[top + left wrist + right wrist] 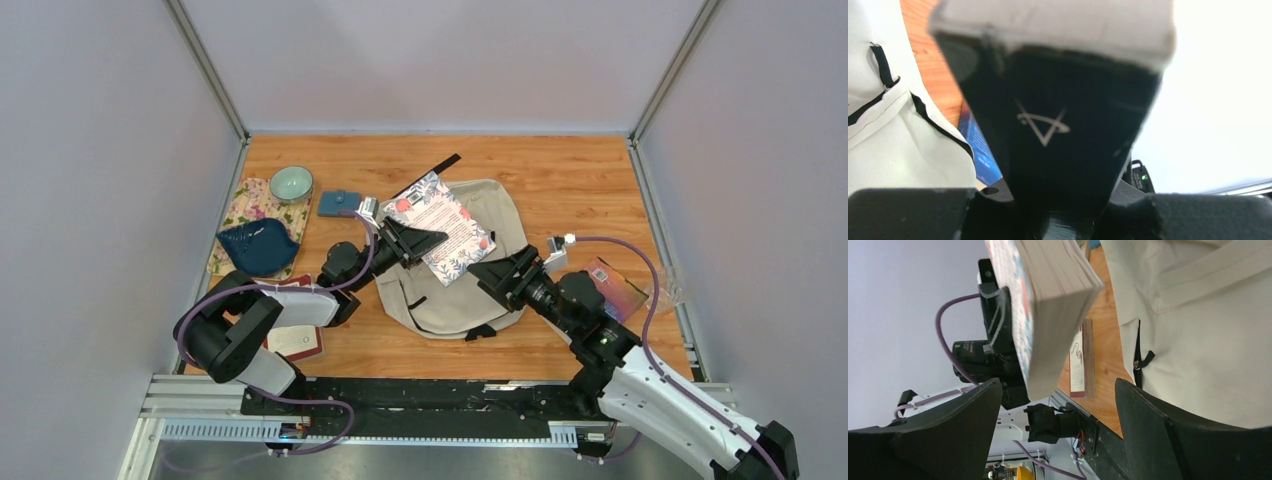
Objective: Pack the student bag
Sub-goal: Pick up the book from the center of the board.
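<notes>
The student bag (470, 270) lies flat in the middle of the table, cream with black straps. Above its left half hangs a floral-covered book (443, 225), and my left gripper (405, 240) is shut on its near-left edge. In the left wrist view the book's black cover (1048, 125) fills the space between the jaws of the left gripper (1058, 210). My right gripper (500, 275) stands open just right of the book, over the bag. In the right wrist view the book (1048, 315) hangs beyond the wide-apart fingers of the right gripper (1057, 390), with the bag (1208, 330) at right.
A teal bowl (291, 183), a blue leaf-shaped dish (258, 247) and a floral tray (240, 205) sit at the far left. A small blue pouch (339, 204) lies beside them. A red-and-white book (295, 340) lies near the left base, a shiny packet (615, 285) at the right.
</notes>
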Tool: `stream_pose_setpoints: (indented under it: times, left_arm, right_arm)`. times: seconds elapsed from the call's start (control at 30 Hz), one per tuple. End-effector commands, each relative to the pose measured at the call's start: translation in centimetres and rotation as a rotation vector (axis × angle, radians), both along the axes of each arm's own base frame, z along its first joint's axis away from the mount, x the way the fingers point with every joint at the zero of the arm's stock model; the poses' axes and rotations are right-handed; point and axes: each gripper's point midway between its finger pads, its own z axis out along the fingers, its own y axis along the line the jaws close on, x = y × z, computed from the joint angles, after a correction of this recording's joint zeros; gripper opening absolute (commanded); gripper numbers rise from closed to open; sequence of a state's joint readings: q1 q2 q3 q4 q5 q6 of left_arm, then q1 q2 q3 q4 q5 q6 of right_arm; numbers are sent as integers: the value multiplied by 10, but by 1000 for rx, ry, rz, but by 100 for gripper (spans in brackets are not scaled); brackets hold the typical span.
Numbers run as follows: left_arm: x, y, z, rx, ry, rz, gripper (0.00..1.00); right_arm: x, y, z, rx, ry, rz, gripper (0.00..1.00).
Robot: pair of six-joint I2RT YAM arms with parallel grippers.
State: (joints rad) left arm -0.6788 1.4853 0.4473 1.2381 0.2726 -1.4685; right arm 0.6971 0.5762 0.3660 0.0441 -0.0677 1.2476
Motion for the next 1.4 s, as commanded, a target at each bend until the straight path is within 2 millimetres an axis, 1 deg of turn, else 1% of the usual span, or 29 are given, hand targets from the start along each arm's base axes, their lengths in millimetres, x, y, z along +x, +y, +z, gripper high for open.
stream_pose_setpoints:
  times: [0.0,0.1,0.17,0.2,0.23,0.3,0.4,0.47,0.5,0.53,0.6,0.63,0.7,0.73,0.8,0.87,0.9,0.97,1.0,1.03,1.07,1.1,1.13,1.17,1.2,1.23,1.27,1.3,1.37]
  left_arm:
    - [-13,18,92,-266,-238,19,0]
    - [-15,19,93,-269,-238,14,0]
    - [-16,19,92,-268,-234,14,0]
    - [-16,20,92,-268,-235,12,0]
    - [-19,18,91,-267,-233,5,0]
    - [-19,18,89,-265,-229,5,0]
    - [-24,14,88,-266,-226,-10,0]
    - [-27,11,88,-268,-225,-18,0]
    - [-28,10,89,-269,-223,-24,0]
    - [-29,9,88,-269,-218,-26,0]
    - [-30,10,85,-268,-212,-29,0]
    - [-30,10,86,-268,-213,-27,0]
    - [-31,11,83,-264,-205,-27,0]
    - [-31,12,81,-264,-197,-26,0]
    - [-32,13,76,-258,-182,-28,1]
    - [-35,9,72,-249,-173,-56,17]
    - [-36,7,70,-240,-172,-72,32]
    - [-42,-1,68,-209,-194,-130,41]
    - [-42,-7,60,-171,-178,-157,51]
    - [-43,-11,55,-124,-194,-177,59]
    - [-51,-20,55,-76,-228,-249,60]
    - [-47,-29,30,31,-161,-282,60]
    - [-49,-31,23,117,-230,-290,61]
    - [-50,-36,21,175,-260,-313,61]
    - [-50,-36,-11,306,-175,-336,63]
    - [-50,-33,-19,412,-287,-324,63]
    - [-51,-30,-42,554,-237,-330,64]
    - [-50,-25,-50,684,-378,-326,68]
    - [-56,-19,-70,903,-421,-341,69]
  right_arm:
    - [6,8,13,66,-35,-22,86]
    - [11,13,18,89,-56,-20,87]
    - [14,16,30,129,-89,-23,87]
    - [17,19,28,125,-85,-21,87]
    - [19,21,37,147,-104,-21,87]
    - [24,26,35,145,-100,-16,87]
    - [29,31,43,162,-111,-15,86]
    - [35,34,45,167,-119,-22,82]
    - [36,35,47,172,-127,-25,78]
    - [36,35,51,184,-139,-23,65]
    - [41,30,52,183,-147,-67,55]
    - [42,28,52,182,-149,-78,44]
    - [42,21,53,187,-158,-103,31]
    - [42,19,52,180,-158,-110,18]
    - [39,15,55,172,-170,-120,2]
    - [37,12,49,148,-156,-123,0]
    - [34,8,56,156,-177,-127,0]
    - [31,1,49,119,-168,-144,0]
    - [29,-9,56,124,-185,-177,0]
    - [28,-16,45,65,-156,-198,0]
    - [31,-28,43,39,-149,-255,0]
    - [25,-41,51,44,-169,-288,0]
    - [23,-52,30,-39,-117,-316,0]
    - [25,-70,35,-60,-116,-397,0]
    - [20,-84,15,-141,-66,-431,0]
    - [15,-99,23,-136,-80,-473,0]
    - [14,-116,32,-151,-93,-539,0]
    - [9,-127,22,-209,-67,-561,0]
    - [0,-147,39,-214,-94,-612,0]
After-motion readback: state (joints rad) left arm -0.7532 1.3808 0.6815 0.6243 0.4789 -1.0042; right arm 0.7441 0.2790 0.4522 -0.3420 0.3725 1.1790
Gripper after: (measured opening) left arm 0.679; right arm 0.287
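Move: Held in the left fingers, the book has its middle about 3 cm ahead of the left hand and 2 cm to its right, at its height. From the open right hand that middle lies some 8 cm ahead, 7 cm to the left and about 2 cm higher. The bag lies roughly 18 cm below the right hand, 5 cm ahead and 5 cm left; the blue book on the table is about 21 cm right of this hand and 7 cm back. Reaching about 5 cm forward and left, the open right hand brings its fingers around the near part of the book and closes on it while the left still grips. The left then opens and backs off to its right, rolling and dipping slightly; the right carries the book some 12 cm to the right and slightly back, turning about 20 degrees clockwise. ##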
